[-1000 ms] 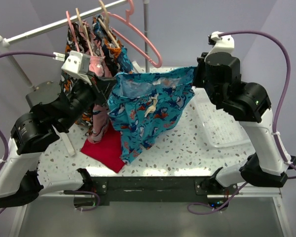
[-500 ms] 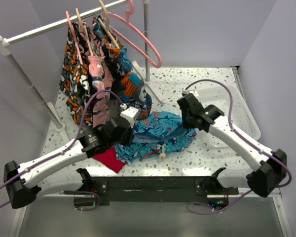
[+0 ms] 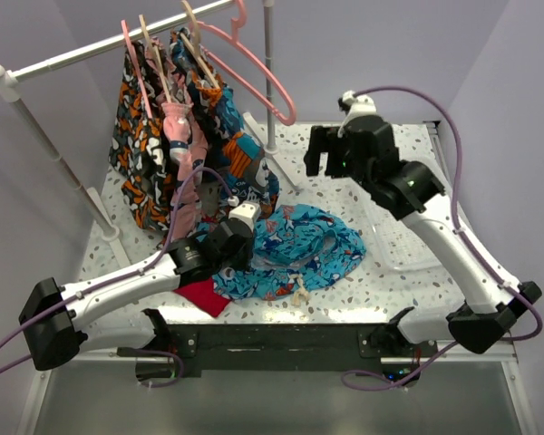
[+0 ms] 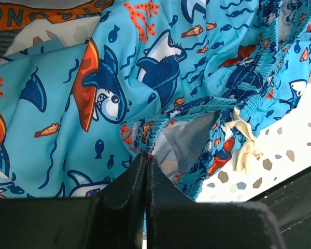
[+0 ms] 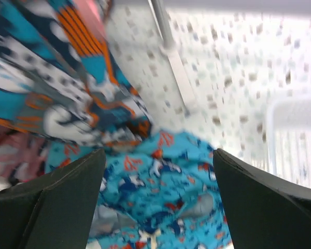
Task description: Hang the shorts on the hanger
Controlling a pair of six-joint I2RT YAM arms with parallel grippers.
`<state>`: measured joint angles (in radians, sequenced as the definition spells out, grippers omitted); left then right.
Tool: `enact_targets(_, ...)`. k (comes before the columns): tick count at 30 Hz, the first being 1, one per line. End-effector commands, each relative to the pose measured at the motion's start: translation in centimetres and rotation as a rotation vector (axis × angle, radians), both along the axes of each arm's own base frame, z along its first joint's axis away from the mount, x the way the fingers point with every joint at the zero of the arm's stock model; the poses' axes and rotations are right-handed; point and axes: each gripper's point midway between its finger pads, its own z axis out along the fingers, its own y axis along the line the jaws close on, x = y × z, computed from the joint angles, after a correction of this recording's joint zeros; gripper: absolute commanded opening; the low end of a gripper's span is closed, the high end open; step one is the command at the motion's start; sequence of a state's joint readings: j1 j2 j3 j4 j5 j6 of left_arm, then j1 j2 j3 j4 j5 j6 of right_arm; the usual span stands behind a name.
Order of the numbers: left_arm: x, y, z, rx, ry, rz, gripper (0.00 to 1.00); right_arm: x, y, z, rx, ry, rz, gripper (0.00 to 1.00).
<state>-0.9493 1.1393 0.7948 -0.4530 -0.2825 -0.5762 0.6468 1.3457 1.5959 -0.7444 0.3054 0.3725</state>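
The blue cartoon-print shorts (image 3: pixel 308 249) lie crumpled on the speckled table, their white drawstring (image 3: pixel 299 290) toward the near edge. My left gripper (image 3: pixel 245 249) is low at their left side. In the left wrist view it (image 4: pixel 145 155) is shut on the waistband edge of the shorts (image 4: pixel 145 78). My right gripper (image 3: pixel 329 163) is raised above and behind the shorts, open. The blurred right wrist view shows its jaws wide apart (image 5: pixel 158 153) with nothing between them and the shorts (image 5: pixel 171 192) below. The salmon-pink hanger (image 3: pixel 270 86) hangs by its hook from the rail at the back.
Orange, black and white patterned garments (image 3: pixel 159 136) hang on pale wooden hangers from the rail (image 3: pixel 91 50). The rack's upright pole (image 3: pixel 270 82) stands behind the shorts. A red cloth (image 3: pixel 199 294) lies under my left arm. A white tray (image 3: pixel 417 240) sits at the right.
The shorts, held spread in the air by both grippers, came down onto the table. My right gripper let go, opened and rose toward the back. My left gripper still grips them.
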Motion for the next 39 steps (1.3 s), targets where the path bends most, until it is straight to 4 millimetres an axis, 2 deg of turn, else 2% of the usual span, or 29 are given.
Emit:
enact_targets(1,1.5,-1.3,3.0,-0.080,-0.071,0.024,0.00,2.7,3.6,10.4,0.060,-0.317,0.181,0.88)
enact_targets(2,1.5,-1.3,3.1,-0.079,-0.072,0.020,0.00,4.4,4.6,9.0,-0.005,-0.286,0.199,0.85)
enact_targets(3,1.6,-1.4,3.3,-0.079,-0.078,0.011,0.00,4.9,5.1,11.9,0.009,-0.345,0.213,0.84)
enact_targets(4,1.6,-1.5,3.3,-0.077,-0.078,0.006,0.00,5.7,5.6,12.4,-0.002,-0.355,0.226,0.84)
enact_targets(5,1.6,-1.4,3.3,-0.070,-0.078,0.006,0.00,7.4,7.1,10.7,-0.039,-0.327,0.269,0.82)
enact_targets(6,1.7,-1.6,3.6,-0.072,-0.083,0.000,0.00,7.6,7.4,13.0,-0.014,-0.376,0.285,0.82)
enact_targets(7,1.7,-1.6,3.7,-0.070,-0.085,-0.001,0.00,8.2,7.7,13.4,-0.012,-0.385,0.294,0.82)
enact_targets(8,1.7,-1.5,3.7,-0.065,-0.085,-0.003,0.00,9.7,8.9,11.5,-0.030,-0.347,0.327,0.82)
enact_targets(9,1.8,-1.5,3.8,-0.062,-0.090,-0.005,0.00,9.7,9.0,13.7,-0.009,-0.396,0.330,0.81)
enact_targets(11,1.8,-1.4,3.8,-0.057,-0.089,-0.007,0.00,10.8,9.6,13.7,-0.011,-0.406,0.334,0.81)
enact_targets(15,1.7,-1.4,4.2,-0.052,-0.089,-0.014,0.00,12.9,11.0,11.8,-0.014,-0.390,0.338,0.79)
enact_targets(16,1.7,-1.4,4.2,-0.050,-0.091,-0.015,0.00,13.1,11.0,11.7,-0.015,-0.389,0.332,0.78)
enact_targets(17,1.6,-1.3,4.2,-0.048,-0.091,-0.014,0.00,13.3,11.0,12.0,0.000,-0.400,0.321,0.72)
enact_targets(18,1.7,-1.2,4.3,-0.051,-0.094,-0.014,0.00,13.6,11.1,11.1,-0.002,-0.385,0.308,0.69)
enact_targets(20,1.5,-1.2,4.2,-0.048,-0.088,-0.017,0.00,13.7,11.1,11.2,0.021,-0.400,0.299,0.64)
enact_targets(24,1.2,-1.0,3.9,-0.055,-0.079,-0.013,0.00,13.5,10.9,11.6,0.024,-0.410,0.294,0.62)
enact_targets(29,1.1,-0.7,4.0,-0.062,-0.083,-0.004,0.00,13.6,11.6,11.9,0.036,-0.419,0.320,0.61)
enact_targets(33,1.1,-0.5,4.2,-0.059,-0.087,0.002,0.00,13.7,11.9,12.3,0.045,-0.425,0.329,0.54)
enact_targets(36,1.0,-0.4,4.4,-0.063,-0.088,0.004,0.00,13.5,11.7,13.0,0.051,-0.446,0.323,0.39)
enact_targets(37,1.1,-0.4,4.5,-0.067,-0.090,0.004,0.00,13.5,11.6,13.3,0.053,-0.453,0.322,0.29)
enact_targets(39,1.0,-0.4,4.6,-0.071,-0.091,0.004,0.00,13.5,11.6,13.8,0.058,-0.470,0.321,0.21)
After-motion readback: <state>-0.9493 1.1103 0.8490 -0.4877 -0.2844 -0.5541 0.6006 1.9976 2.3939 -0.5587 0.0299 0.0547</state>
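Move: The near end of the empty pink hanger is some 15 cm ahead of the right hand, 12 cm to its left and 8 cm higher. The nearest hanging shorts are about 12 cm left of that end and 16 cm lower, and the rack's upright post is roughly 12 cm beyond it. From the left hand, still pinching the teal shorts' waistband, that hanger end is about 27 cm ahead, 5 cm right and 30 cm up. Forward and left in an arc, the right hand rises sharply to clear about 15 cm, sinks nearly 10 cm, then creeps up again, bringing its fingers around the pink hanger's near end. It tips its fingers up and turns counter-clockwise, each some 20 degrees, and the wide-open fingers close most of the way around the bar. The left hand keeps its pinch on the shorts' waistband, easing it up slightly. ##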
